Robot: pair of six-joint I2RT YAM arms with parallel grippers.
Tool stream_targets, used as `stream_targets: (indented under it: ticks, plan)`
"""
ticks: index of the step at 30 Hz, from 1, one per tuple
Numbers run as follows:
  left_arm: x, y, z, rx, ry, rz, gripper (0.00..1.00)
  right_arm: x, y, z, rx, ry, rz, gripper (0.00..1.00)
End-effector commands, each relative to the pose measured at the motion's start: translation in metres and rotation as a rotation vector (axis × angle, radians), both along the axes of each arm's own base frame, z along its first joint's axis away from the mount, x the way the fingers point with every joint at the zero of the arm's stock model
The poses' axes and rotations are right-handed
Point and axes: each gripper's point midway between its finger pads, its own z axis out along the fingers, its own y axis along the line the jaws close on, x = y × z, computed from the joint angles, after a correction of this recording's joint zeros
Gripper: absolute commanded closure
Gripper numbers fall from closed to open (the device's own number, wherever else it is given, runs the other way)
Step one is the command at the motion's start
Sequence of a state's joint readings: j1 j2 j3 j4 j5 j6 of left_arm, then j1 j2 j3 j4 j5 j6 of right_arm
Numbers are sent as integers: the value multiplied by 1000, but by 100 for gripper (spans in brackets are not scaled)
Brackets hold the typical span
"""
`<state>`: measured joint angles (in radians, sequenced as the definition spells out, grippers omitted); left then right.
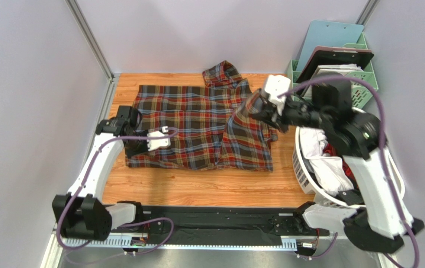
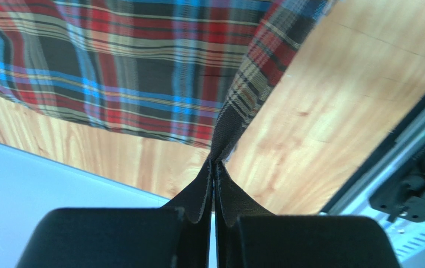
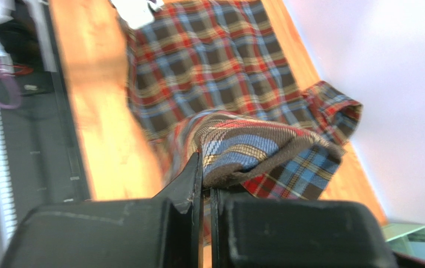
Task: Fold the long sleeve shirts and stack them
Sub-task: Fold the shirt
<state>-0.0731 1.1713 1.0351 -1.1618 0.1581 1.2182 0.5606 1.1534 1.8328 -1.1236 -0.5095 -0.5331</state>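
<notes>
A dark brown-olive plaid long sleeve shirt [image 1: 198, 125] lies spread on the wooden table [image 1: 198, 187], its collar [image 1: 223, 72] end toward the right. My left gripper [image 1: 135, 151] is at the shirt's near left corner. In the left wrist view it [image 2: 214, 163] is shut on that corner of the shirt [image 2: 131, 61], and the cloth rises taut from the tips. My right gripper [image 1: 243, 109] is over the shirt's right side. In the right wrist view it [image 3: 206, 180] is shut on a bunched fold of the shirt [image 3: 253, 148], lifted off the table.
A white laundry basket [image 1: 304, 173] with white and reddish cloth stands at the right, under my right arm. A green crate [image 1: 365, 75] with a clipboard and flat items sits at the back right. Walls close in the left and back.
</notes>
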Motion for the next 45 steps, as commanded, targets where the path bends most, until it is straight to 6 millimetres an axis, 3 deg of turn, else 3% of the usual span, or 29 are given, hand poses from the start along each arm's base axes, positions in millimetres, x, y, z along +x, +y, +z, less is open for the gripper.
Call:
stream_targets:
  ticks: [1, 3, 4, 6, 7, 10, 11, 13, 14, 16, 21, 27, 35, 41, 45]
  plan:
    - [46, -2, 13, -44, -64, 17, 100, 69, 13, 24, -24, -184, -14, 100]
    - [62, -2, 12, -44, -60, 17, 100, 90, 15, 34, -23, -233, -11, 100]
    - [71, -1, 13, -45, -70, 25, 100, 108, 22, 24, -38, -213, -10, 100]
    - [85, -1, 10, -51, -59, 31, 100, 128, 26, 29, -49, -254, 3, 100]
    - [92, 1, 9, -49, -61, 42, 100, 145, 34, 16, -66, -232, 13, 100]
    - [110, 6, 2, -45, -47, 66, 100, 170, 41, 19, -67, -276, 23, 100]
    - [114, 7, 0, -46, -45, 69, 100, 185, 46, 9, -78, -261, 26, 100]
    - [121, 17, -6, -41, -30, 97, 100, 200, 49, 14, -75, -301, 23, 100]
    - [124, 20, -9, -40, -29, 105, 100, 212, 54, 4, -84, -292, 27, 100]
    - [129, 26, -14, -39, -23, 122, 100, 223, 58, 8, -78, -332, 26, 100]
    - [141, 35, -27, -41, -22, 160, 100, 251, 68, -4, -73, -348, 16, 100]
    - [157, 35, -32, -59, -52, 192, 100, 263, 69, -17, -94, -341, -3, 100]
    - [181, 30, -23, -96, -83, 213, 100, 261, 49, -12, -106, -355, -38, 100]
    - [188, 35, -40, -69, -39, 232, 100, 261, 43, -12, -109, -359, -51, 100]
    - [181, 34, -49, -70, -1, 227, 100, 259, 43, -6, -91, -360, -55, 100]
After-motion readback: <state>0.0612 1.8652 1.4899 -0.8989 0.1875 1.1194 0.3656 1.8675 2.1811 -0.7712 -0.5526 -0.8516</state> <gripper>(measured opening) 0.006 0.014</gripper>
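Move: The left hand holds the near left corner of the shirt; the far left corner lies about 37 cm ahead, 2 cm right and 13 cm below. The right hand holds the near sleeve high; the far sleeve lies roughly 45 cm ahead, 9 cm left and 41 cm below it. The shirt's right end lies some 23 cm ahead and 13 cm right of the right hand, the laundry basket about 5 cm ahead and 41 cm right. Both hands, still pinching the shirt, carry its near side forward, right about 27 cm, left 18 cm and sinking. ##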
